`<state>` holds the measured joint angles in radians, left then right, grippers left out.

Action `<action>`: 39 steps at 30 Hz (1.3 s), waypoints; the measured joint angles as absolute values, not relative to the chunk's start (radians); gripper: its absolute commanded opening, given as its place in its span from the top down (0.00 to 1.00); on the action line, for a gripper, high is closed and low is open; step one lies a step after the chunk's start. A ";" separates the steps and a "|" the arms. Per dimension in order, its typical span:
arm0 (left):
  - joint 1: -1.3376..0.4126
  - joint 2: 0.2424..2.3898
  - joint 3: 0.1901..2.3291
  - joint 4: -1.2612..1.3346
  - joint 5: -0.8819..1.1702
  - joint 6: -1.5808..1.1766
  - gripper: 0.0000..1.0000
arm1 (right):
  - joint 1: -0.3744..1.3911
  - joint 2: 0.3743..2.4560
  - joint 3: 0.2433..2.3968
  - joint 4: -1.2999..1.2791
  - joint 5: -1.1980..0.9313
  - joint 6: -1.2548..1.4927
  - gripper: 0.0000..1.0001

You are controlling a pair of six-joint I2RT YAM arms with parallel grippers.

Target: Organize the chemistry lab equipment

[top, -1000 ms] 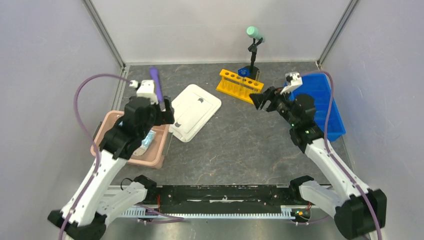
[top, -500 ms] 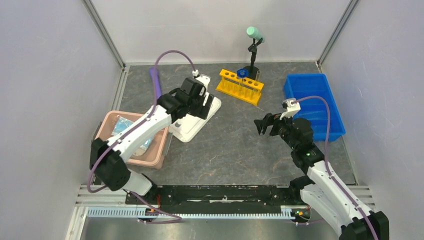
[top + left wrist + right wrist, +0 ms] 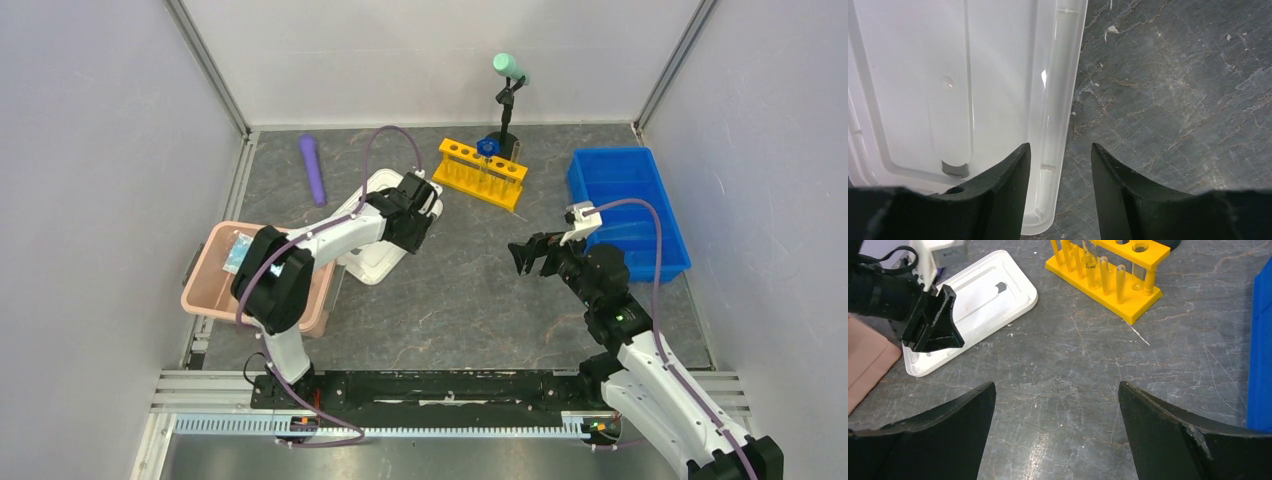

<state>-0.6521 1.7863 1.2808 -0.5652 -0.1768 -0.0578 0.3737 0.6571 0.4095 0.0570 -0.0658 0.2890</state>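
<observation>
A white lid (image 3: pixel 372 255) lies flat beside the pink bin (image 3: pixel 205 290), which holds a pale blue face mask (image 3: pixel 238 252). My left gripper (image 3: pixel 420 215) hangs low over the lid's right edge. In the left wrist view the lid's rim (image 3: pixel 1053 100) runs between the fingers of my left gripper (image 3: pixel 1060 146), which is open, with one finger over the lid and the other over the table. The yellow rack (image 3: pixel 480 172) holds clear tubes and a blue-capped tube (image 3: pixel 487 147). My right gripper (image 3: pixel 535 255) hovers wide open and empty over bare table (image 3: pixel 1056 385).
A blue bin (image 3: pixel 630 210) sits at the right. A purple cylinder (image 3: pixel 313 168) lies at the back left. A black stand with a mint-green top (image 3: pixel 508 66) rises behind the rack. A thin clear sliver (image 3: pixel 1138 335) lies by the rack's near corner.
My left arm swung from the pink bin across to the lid's right edge, its jaws narrowing. My right arm pulled back from the rack toward the middle and opened wider.
</observation>
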 measured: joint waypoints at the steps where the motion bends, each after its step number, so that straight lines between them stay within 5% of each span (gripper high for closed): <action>1: -0.652 1.797 1.280 -0.563 -0.177 -0.057 0.50 | 0.376 0.655 0.409 0.057 -0.066 0.288 0.02; 18: -0.652 1.907 1.276 -0.520 -0.171 -0.044 0.69 | 0.392 0.642 0.394 0.043 -0.047 0.271 0.02; 32: -0.672 1.919 1.276 -0.530 -0.172 -0.044 0.97 | 0.398 0.637 0.394 0.043 -0.047 0.272 0.02; 39: -0.709 1.899 1.263 -0.551 -0.142 -0.046 0.98 | 0.398 0.647 0.392 0.051 -0.050 0.275 0.02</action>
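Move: The white lid lies flat with its long right-hand edge just under the left hand; its middle is about 4 cm ahead, 5 cm to the left and 5 cm down. The yellow rack stands roughly 15 cm ahead and 13 cm right of that hand, the purple tube some 18 cm ahead and 20 cm left, the pink bin about 7 cm back and 28 cm left. From the right hand, the lid is about 11 cm ahead, 23 cm left and 17 cm below. The white lid's long right-hand rim is taken between the left fingers: the half-open gripper sinks about 5 cm onto it, one finger inside and one outside, narrowing steadily until it pinches the thin rim. The closing hand then pulls the rim back and a little to the right, about 3 cm, staying low. ##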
